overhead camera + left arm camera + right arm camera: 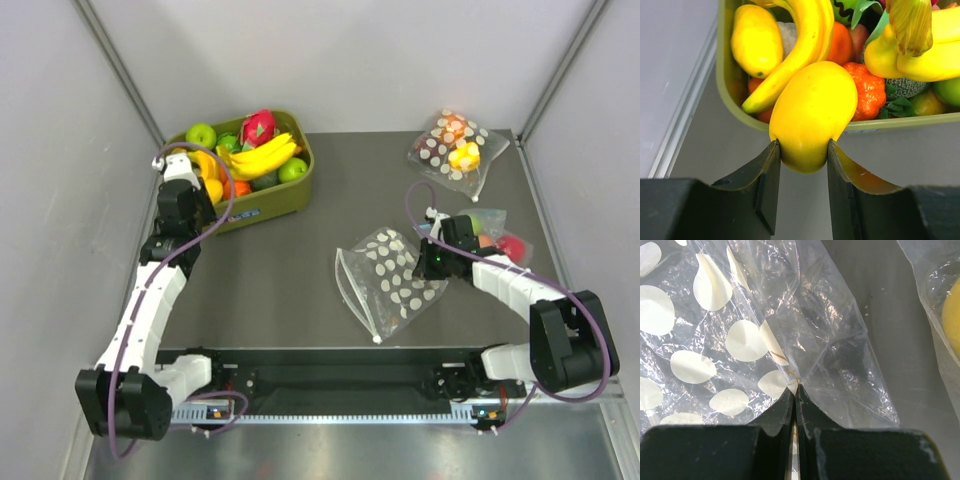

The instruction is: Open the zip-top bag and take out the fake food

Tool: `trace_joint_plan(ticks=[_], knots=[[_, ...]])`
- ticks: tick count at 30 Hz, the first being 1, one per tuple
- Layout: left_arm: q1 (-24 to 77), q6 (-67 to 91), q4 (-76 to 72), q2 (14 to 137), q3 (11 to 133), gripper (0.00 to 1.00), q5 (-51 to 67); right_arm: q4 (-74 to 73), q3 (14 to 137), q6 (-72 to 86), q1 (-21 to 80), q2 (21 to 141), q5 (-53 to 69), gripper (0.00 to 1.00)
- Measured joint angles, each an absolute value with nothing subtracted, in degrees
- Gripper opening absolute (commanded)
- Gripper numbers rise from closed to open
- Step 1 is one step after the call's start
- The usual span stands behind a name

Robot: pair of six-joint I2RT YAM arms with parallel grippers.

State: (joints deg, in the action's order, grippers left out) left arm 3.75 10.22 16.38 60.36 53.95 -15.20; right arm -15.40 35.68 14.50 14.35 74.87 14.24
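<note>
The zip-top bag (392,272), clear with white dots, lies flat on the dark table mid-right. My right gripper (432,262) is shut on its right edge. In the right wrist view the film (740,330) is pinched between the closed tips of the right gripper (796,387). My left gripper (804,150) is shut on a yellow oval piece of fake food (812,115), held at the near left rim of the olive bin (900,121). From above, that fruit (212,190) shows by the left gripper (203,187).
The olive bin (270,205) at the back left holds a banana bunch (265,155), a green apple (201,134), a pink dragon fruit (259,127) and other toy fruit. Another dotted bag (455,148) with orange and yellow pieces lies back right. A plain clear bag (505,245) lies beside the right arm.
</note>
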Motion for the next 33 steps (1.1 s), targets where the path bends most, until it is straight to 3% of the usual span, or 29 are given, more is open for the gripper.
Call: trace_joint_plan(ticks=[8,21,22,23,27,29,33], knots=[[1.3,8.2,11.4,65.1,54.1,0.0,-6.8,-15.4,35.7,14.5,14.3,74.9,14.2,0.0],[-0.7,6.0,6.8,74.5,55.9,0.01,-3.4,-15.4,35.7,14.5,14.3,74.9,14.2,0.0],[-0.8,6.0,6.9,74.5,55.9,0.06,-3.5,-15.4,35.7,14.5,14.3,74.9,14.2,0.0],[-0.8,5.9,6.9,74.5,55.9,0.23,-3.6,-15.4,35.7,14.5,14.3,74.9,14.2,0.0],[-0.8,5.8,6.9,74.4,55.9,0.48,-3.9,-15.4,35.7,14.5,14.3,74.9,14.2,0.0],[-0.8,5.5,7.0,74.1,55.9,0.72,-3.9,-15.4,35.7,14.5,14.3,74.9,14.2,0.0],[-0.8,5.8,7.1,73.1,55.9,0.85,-3.9,-15.4,35.7,14.5,14.3,74.9,14.2,0.0]])
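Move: The left hand holds the yellow mango; the gap it is bound for, at the bin's near left, lies about 9 cm ahead and 6 cm below. The left bananas border that gap, some 11 cm ahead and 4 left of the hand; the orange pumpkin is about 9 ahead, 5 right. The right banana bunch sits roughly 13 ahead, 9 right. From the right hand the gap is some 20 cm ahead, 42 left. Still gripping the yellow mango, the left hand carries it about 5 cm forward and some 4 cm down into the bin, between the left bananas and the orange pumpkin, turning slightly clockwise. After a brief stop the fingers open wide and let go as the hand starts to rise; the right hand stays still, keeping its pinch on the empty dotted bag. ##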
